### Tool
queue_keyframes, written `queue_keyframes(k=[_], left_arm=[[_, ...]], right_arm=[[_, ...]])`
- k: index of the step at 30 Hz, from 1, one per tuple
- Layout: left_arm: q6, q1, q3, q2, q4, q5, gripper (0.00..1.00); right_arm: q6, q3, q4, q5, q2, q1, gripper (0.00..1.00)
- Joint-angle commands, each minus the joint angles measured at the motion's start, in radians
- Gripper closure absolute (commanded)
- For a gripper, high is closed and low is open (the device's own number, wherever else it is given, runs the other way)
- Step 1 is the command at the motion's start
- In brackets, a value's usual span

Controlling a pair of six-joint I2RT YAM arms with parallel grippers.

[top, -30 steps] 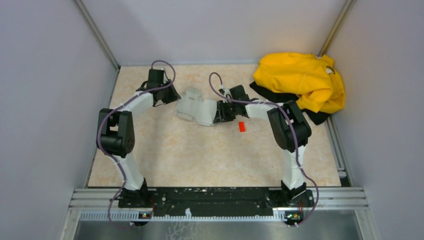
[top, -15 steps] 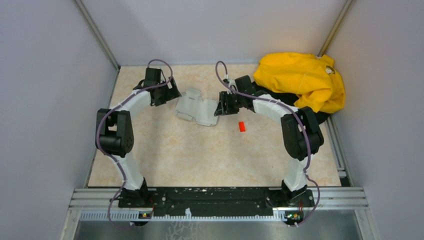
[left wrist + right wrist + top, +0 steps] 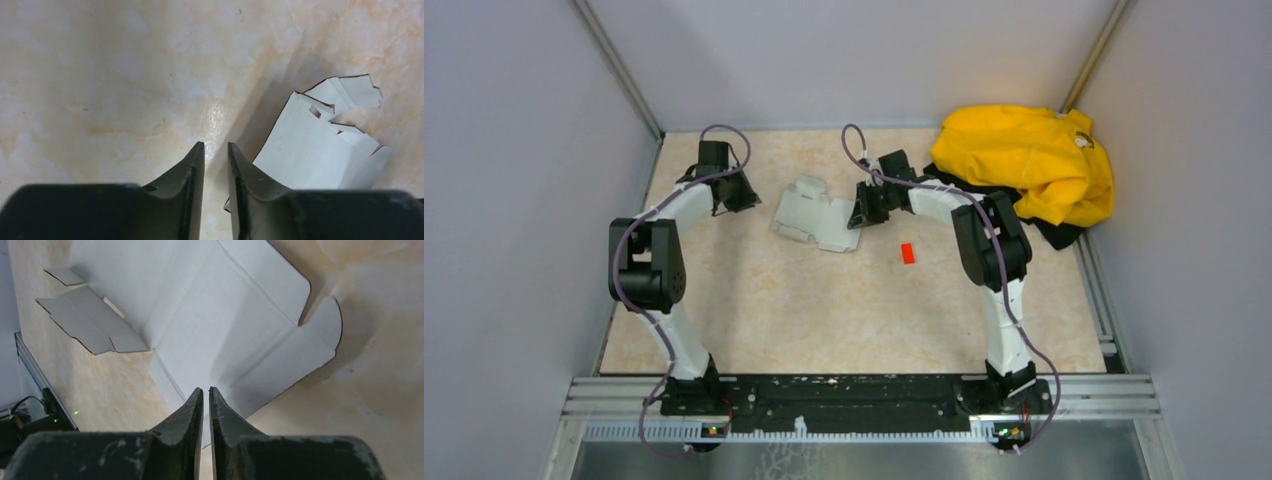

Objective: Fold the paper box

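The paper box (image 3: 814, 215) is a pale die-cut cardboard sheet with flaps, lying partly unfolded in the middle of the far half of the table. My left gripper (image 3: 744, 198) hovers left of it, a clear stretch of table between them. In the left wrist view the left gripper (image 3: 216, 145) stands open by a narrow gap, nothing between the jaws, and the paper box (image 3: 320, 145) is off to the right. My right gripper (image 3: 857, 214) is at the sheet's right edge. The right wrist view has the right gripper (image 3: 206, 389) shut, tips just above the paper box (image 3: 225, 325) near its edge.
A small red block (image 3: 908, 253) lies just right of the sheet, near the right arm. A yellow garment (image 3: 1024, 160) over dark cloth fills the far right corner. Grey walls close in the table on three sides.
My left arm has drawn back leftward, off the sheet, and its jaws widened, then narrowed. The right jaws have closed at the sheet's right edge and that arm's elbow swung inward.
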Motion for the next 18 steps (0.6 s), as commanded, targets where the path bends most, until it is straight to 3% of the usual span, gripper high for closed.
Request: queue_keyframes(k=[1, 7, 18], left_arm=[[0.012, 0.001, -0.004, 0.018, 0.009, 0.021, 0.78], [0.014, 0.001, 0.028, 0.071, 0.009, 0.059, 1.00], [0.011, -0.041, 0.082, 0.108, 0.037, 0.165, 0.99]], right_arm=[[0.038, -0.025, 0.094, -0.036, 0.009, -0.004, 0.91], [0.048, -0.062, 0.109, -0.017, 0.035, -0.004, 0.91], [0.090, -0.122, 0.156, 0.002, 0.054, 0.019, 0.91]])
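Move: The left hand is off the paper box's left side: that slightly raised left edge is about 5 cm to its right, 2 cm back and 6 cm below, with the box's near-left flap some 8 cm right and 7 cm back, and its far tab about 11 cm right and 4 cm ahead. The right hand hovers at the box's right flap, whose middle is about 1 cm ahead and 4 cm below; the red block is about 12 cm to its right and 6 cm back. The right hand, its gripper still nearly shut, drops about 3 cm and eases back a little over 1 cm onto the near part of the right flap's crease, quickly at first and then slowly, its fingertips seeming to rest on the cardboard by the end. Meanwhile the left hand snaps its half-open fingers shut, sinks about 3 cm outside the box, then swings some 2.5 cm right towards the raised left edge with a slight lift at the end, its fingers tipping a little steeper. ##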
